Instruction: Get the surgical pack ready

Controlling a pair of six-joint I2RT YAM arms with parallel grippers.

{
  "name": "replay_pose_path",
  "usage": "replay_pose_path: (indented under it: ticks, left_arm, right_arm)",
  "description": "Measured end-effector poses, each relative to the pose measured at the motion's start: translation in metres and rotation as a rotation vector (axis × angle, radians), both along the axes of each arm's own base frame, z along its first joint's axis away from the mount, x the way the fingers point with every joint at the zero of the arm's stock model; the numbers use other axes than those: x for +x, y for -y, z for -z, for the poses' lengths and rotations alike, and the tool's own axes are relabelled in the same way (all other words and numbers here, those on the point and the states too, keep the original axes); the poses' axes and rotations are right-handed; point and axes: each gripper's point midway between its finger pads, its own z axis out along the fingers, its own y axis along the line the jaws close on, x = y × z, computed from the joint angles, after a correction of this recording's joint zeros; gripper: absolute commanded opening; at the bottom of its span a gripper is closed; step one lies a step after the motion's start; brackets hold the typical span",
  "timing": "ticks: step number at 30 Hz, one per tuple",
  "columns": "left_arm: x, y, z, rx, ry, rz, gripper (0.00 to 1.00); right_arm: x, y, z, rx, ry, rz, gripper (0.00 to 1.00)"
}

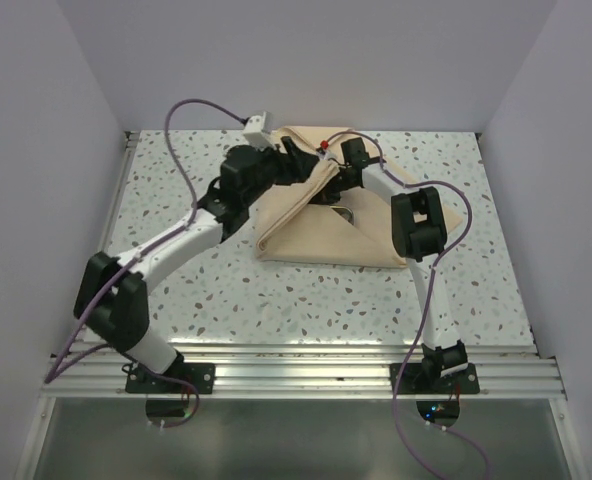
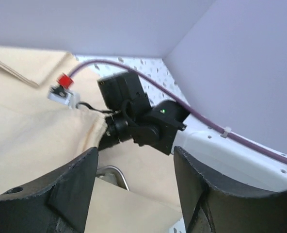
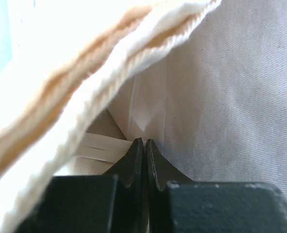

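Note:
The surgical pack is a tan cloth bundle at the back middle of the speckled table. Both grippers are over its far half. My left gripper hovers open above the cloth, nothing between its fingers. A curved bit of the steel tray rim shows under a fold below it. My right gripper is shut, its tips pinching a gathered fold of the cloth. Cloth fills the right wrist view, with a thick hem crossing overhead. No instruments or packets are visible.
Grey walls close in the table at the left, back and right. An aluminium rail runs along the near edge by the arm bases. Purple cables loop over both arms. A white connector with a red cap sits by the right wrist.

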Motion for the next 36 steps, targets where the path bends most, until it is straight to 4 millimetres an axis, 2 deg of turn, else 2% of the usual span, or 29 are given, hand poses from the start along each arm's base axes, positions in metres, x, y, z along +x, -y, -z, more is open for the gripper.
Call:
replay_pose_path:
  ticks: [2, 4, 5, 7, 9, 10, 12, 14, 15, 17, 19, 23, 27, 30, 36]
  left_arm:
    - [-0.008, -0.039, -0.017, -0.018, 0.038, -0.045, 0.67]
    - [-0.008, -0.093, -0.007, -0.017, 0.038, -0.14, 0.67]
    - [-0.005, -0.114, 0.007, -0.005, 0.014, -0.184, 0.67]
    - [0.004, -0.152, 0.054, 0.035, -0.078, -0.266, 0.65]
    - [0.006, -0.166, 0.114, 0.082, -0.211, -0.282, 0.56]
    - [0.003, -0.165, 0.143, 0.101, -0.281, -0.27, 0.46]
    - [-0.013, -0.16, 0.188, 0.122, -0.389, -0.227, 0.39]
    - [-0.035, -0.156, 0.214, 0.137, -0.457, -0.189, 0.29]
    - [-0.042, -0.153, 0.218, 0.142, -0.468, -0.175, 0.26]
    - [-0.047, -0.145, 0.215, 0.145, -0.452, -0.153, 0.2]
    - [-0.048, -0.137, 0.203, 0.139, -0.409, -0.13, 0.17]
    - [-0.059, -0.119, 0.18, 0.129, -0.319, -0.1, 0.16]
    - [-0.071, -0.1, 0.166, 0.139, -0.255, -0.067, 0.15]
    - [-0.073, -0.093, 0.171, 0.142, -0.255, -0.051, 0.15]
    - [-0.071, -0.09, 0.197, 0.16, -0.295, -0.04, 0.13]
  right_arm:
    - [0.0, 0.0, 0.0, 0.001, -0.001, 0.0, 0.0]
    - [0.0, 0.0, 0.0, 0.001, -0.002, 0.0, 0.0]
    - [0.0, 0.0, 0.0, 0.001, -0.002, 0.0, 0.0]
    - [0.0, 0.0, 0.0, 0.002, -0.002, 0.0, 0.0]
    - [-0.001, 0.0, 0.0, 0.002, -0.003, 0.0, 0.0]
    - [-0.001, 0.0, 0.0, 0.002, -0.004, 0.0, 0.0]
    - [-0.001, 0.0, 0.0, 0.002, -0.005, 0.001, 0.0]
    - [-0.001, 0.0, 0.001, 0.003, -0.006, 0.001, 0.0]
    - [-0.001, 0.0, 0.001, 0.003, -0.006, 0.001, 0.0]
    - [-0.001, 0.0, 0.001, 0.004, -0.008, 0.001, 0.0]
    - [-0.001, 0.0, 0.001, 0.005, -0.009, 0.0, 0.0]
    - [-0.002, 0.0, 0.001, 0.005, -0.011, 0.0, 0.0]
    - [-0.002, 0.0, 0.001, 0.005, -0.012, 0.001, 0.0]
    - [-0.002, 0.0, 0.001, 0.005, -0.012, 0.002, 0.0]
    - [-0.002, 0.0, 0.001, 0.015, -0.024, 0.01, 0.0]
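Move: The wrap's near-left corner lies about 10 cm back, 10 cm left and some 27 cm below the left hand. The flap's raised far fold is about 6 cm ahead, 6 cm right and 15 cm below that hand; the tray's bare end is 1 cm ahead, 12 cm right and 25 cm below. From the right hand, the same corner is some 16 cm back and 17 cm left, roughly level. Left hand swings 15 cm left, drops about 20 towards the wrap's near-left corner, then eases right, fingers closing. ##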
